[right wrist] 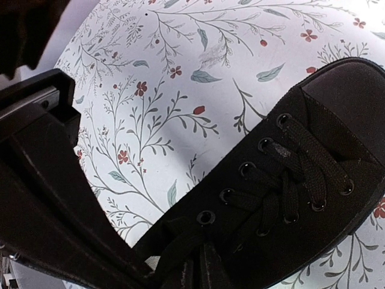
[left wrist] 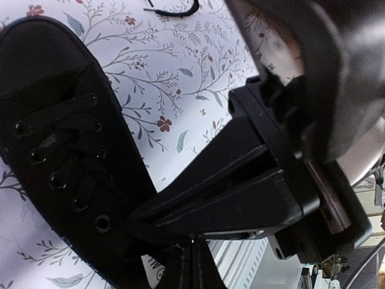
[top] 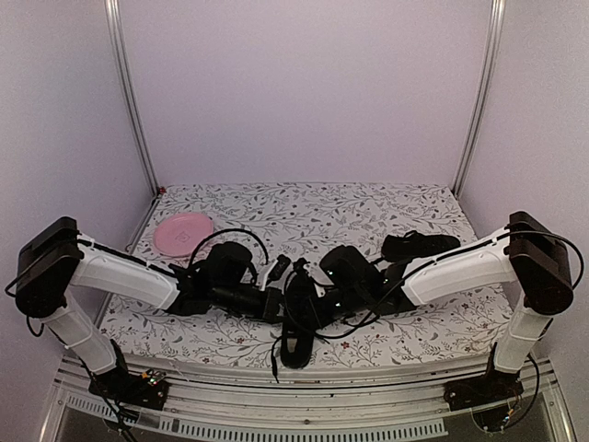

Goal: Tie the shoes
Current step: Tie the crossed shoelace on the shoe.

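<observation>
One black shoe [top: 295,348] lies at the table's near middle, toe toward the back. Both grippers meet over its laced top. My left gripper [top: 279,300] is shut, its tips [left wrist: 137,221] at the top eyelets of the shoe [left wrist: 54,150], pinching a black lace [left wrist: 187,265]. My right gripper [top: 311,300] is also shut, its tips [right wrist: 150,268] at the top eyelet of the same shoe [right wrist: 289,198], with a lace strand [right wrist: 198,268] caught there. The second shoe [top: 419,245] lies untouched at the back right, partly behind the right arm.
A pink plate [top: 182,232] sits at the back left of the flowered table cover [top: 304,207]. A loose lace end [top: 273,364] trails toward the metal front rail [top: 304,405]. Arm cables loop above both wrists.
</observation>
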### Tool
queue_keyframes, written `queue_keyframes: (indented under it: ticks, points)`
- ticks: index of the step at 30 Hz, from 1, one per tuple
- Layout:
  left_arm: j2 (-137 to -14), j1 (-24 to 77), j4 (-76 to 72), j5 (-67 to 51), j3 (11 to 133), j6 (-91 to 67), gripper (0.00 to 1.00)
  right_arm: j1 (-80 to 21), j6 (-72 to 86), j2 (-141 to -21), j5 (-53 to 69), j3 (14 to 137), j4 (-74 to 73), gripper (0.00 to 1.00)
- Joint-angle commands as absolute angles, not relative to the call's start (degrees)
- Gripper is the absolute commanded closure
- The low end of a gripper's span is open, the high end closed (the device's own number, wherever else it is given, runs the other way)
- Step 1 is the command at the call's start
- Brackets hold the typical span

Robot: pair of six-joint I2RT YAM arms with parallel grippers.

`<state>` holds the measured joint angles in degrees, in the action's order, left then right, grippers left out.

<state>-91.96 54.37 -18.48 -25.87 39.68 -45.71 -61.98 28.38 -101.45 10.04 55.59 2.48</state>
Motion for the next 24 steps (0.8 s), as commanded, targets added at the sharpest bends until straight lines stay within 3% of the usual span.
queue_keyframes:
  ticks: [1,7,14,18,24]
  points:
    - [-92.4,56.1,-15.1,-24.2,41.7,-42.8,1.0,-62.5,28.5,-103.0,9.4,56.9,3.8,0.94]
    - [-91.4,56.1,-12.3,-22.0,40.8,-43.4,0.99,-62.6,29.8,-102.3,8.4,55.1,4.9,0.93]
    - [-85.2,54.1,-9.0,-16.8,40.3,-42.9,0.71,-62.5,30.4,-101.5,8.4,53.7,5.6,0.93]
    - [-83.2,52.7,-8.7,-15.0,39.6,-43.7,0.62,-62.6,30.4,-101.2,8.4,53.4,5.5,0.93]
    - [-85.6,50.4,-10.0,-15.6,38.5,-47.6,0.65,-62.6,30.5,-101.2,8.4,53.3,5.6,0.93]
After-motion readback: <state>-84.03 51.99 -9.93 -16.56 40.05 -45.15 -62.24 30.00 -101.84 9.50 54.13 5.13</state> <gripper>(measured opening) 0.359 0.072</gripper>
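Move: The lace crossing at the top of the shoe's lacing lies about 1 cm ahead, 1 cm to the right and 2 cm below the left hand, which has lace pinched in its shut fingers. The shoe's middle is some 2 cm ahead, 1 cm right and 4 cm below; the hanging lace end is about 8 cm back, 5 cm left and 8 cm below. From the right hand, the crossing is level fore and aft, about 1 cm left and 1 cm below. The lace in the left fingers is let go over the shoe's throat: the left hand first sinks about 1 cm while the fingers begin to open, then, opening to over a third of their range, draws off forward, left and up, some 5 cm from its low point, turning roughly 10 degrees counter-clockwise. The right hand stays beside it and keeps its pinch on the lace. ##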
